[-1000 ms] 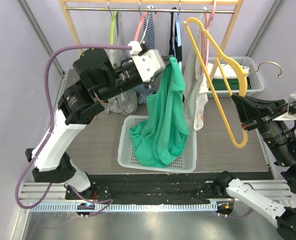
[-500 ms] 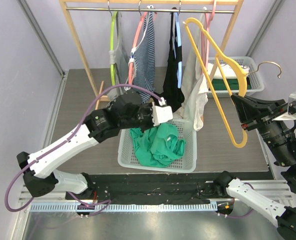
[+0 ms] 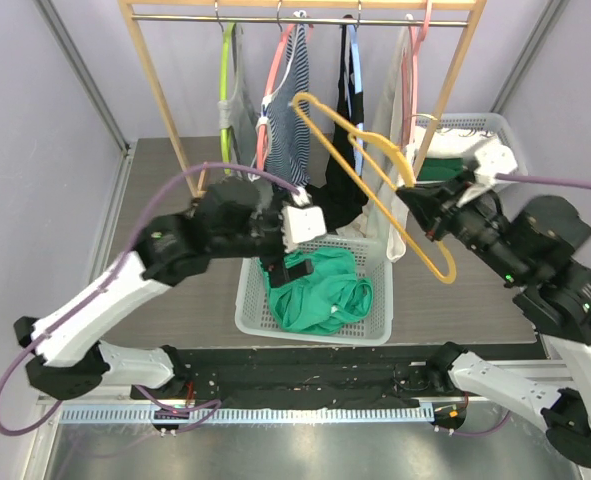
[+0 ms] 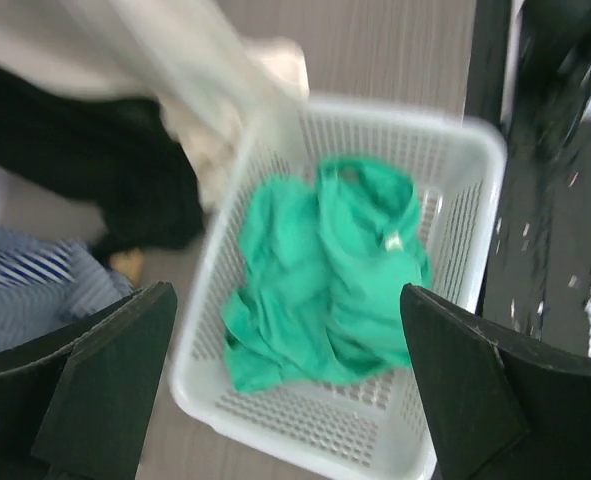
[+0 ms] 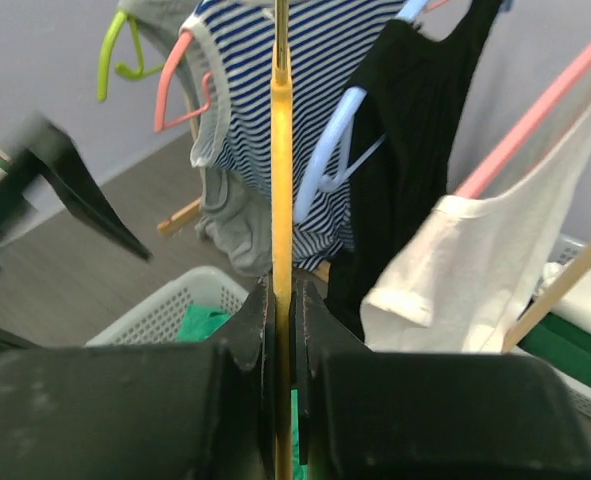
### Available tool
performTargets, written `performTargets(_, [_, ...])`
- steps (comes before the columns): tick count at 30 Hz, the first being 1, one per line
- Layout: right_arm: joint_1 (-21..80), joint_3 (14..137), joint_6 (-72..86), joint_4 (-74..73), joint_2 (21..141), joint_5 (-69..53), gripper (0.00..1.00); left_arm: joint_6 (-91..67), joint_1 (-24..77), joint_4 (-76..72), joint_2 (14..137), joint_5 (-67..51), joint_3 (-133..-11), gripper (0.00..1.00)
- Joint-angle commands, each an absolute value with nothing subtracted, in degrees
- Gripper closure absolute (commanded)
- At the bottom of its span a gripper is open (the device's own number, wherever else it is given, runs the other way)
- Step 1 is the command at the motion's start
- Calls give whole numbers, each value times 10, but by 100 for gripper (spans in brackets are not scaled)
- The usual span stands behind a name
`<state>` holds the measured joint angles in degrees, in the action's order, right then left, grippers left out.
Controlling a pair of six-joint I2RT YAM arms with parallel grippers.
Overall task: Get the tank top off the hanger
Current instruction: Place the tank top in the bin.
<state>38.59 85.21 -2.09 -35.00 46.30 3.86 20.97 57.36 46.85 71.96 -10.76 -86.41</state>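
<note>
The green tank top (image 3: pixel 320 295) lies crumpled in the white basket (image 3: pixel 247 318), free of any hanger. In the left wrist view the tank top (image 4: pixel 325 270) sits below my left gripper (image 4: pixel 286 295), which is open and holds nothing. From above, the left gripper (image 3: pixel 297 272) hovers over the basket's left part. My right gripper (image 3: pixel 418 203) is shut on the bare yellow hanger (image 3: pixel 446 268), held up in the air to the basket's right. The right wrist view shows the hanger (image 5: pixel 281 150) clamped edge-on in the right gripper (image 5: pixel 282 300).
A wooden rack (image 3: pixel 155 70) stands at the back with a striped top (image 3: pixel 290 110), a black top (image 3: pixel 347 180) and a white top (image 3: pixel 395 205) hanging from it. Another white basket (image 3: pixel 495 130) sits at the back right.
My left gripper lowered the green tank top into the basket, let go and opened. My right arm swung the yellow hanger left, toward my left gripper.
</note>
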Motion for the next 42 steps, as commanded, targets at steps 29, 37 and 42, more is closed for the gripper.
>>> performTargets(29, [389,946,-99,-490,581,-390,99,326,537,697,624,-242,-1063,15])
performTargets(37, [388,936,-122,-505,572,-404,99,318,538,648,628,-207,-1042,20])
performTargets(42, [389,938,-124,-507,569,-412,99,324,538,632,639,-186,-1028,24])
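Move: The hanger's free end is roughly 14 cm ahead of my open left hand, 2 cm to its right and 23 cm above; the tank top lies in the bin about 25 cm below that hand, 3 cm ahead and 4 cm right. From my right hand, which grips the hanger near its neck, my left gripper is some 19 cm left, 2 cm back and 16 cm lower, with the cream top about 15 cm ahead, 2 cm left and 5 cm below. My left hand lifts off from above the bin, up about 20 cm while swinging left and back, then sinks some 10 cm and eases back right so the hanger's free end comes between its fingers, which start to close. Meanwhile my right hand keeps its pinch, carries the hanger left, back and down, and turns some 45 degrees counter-clockwise, bringing the free end to the left gripper. ##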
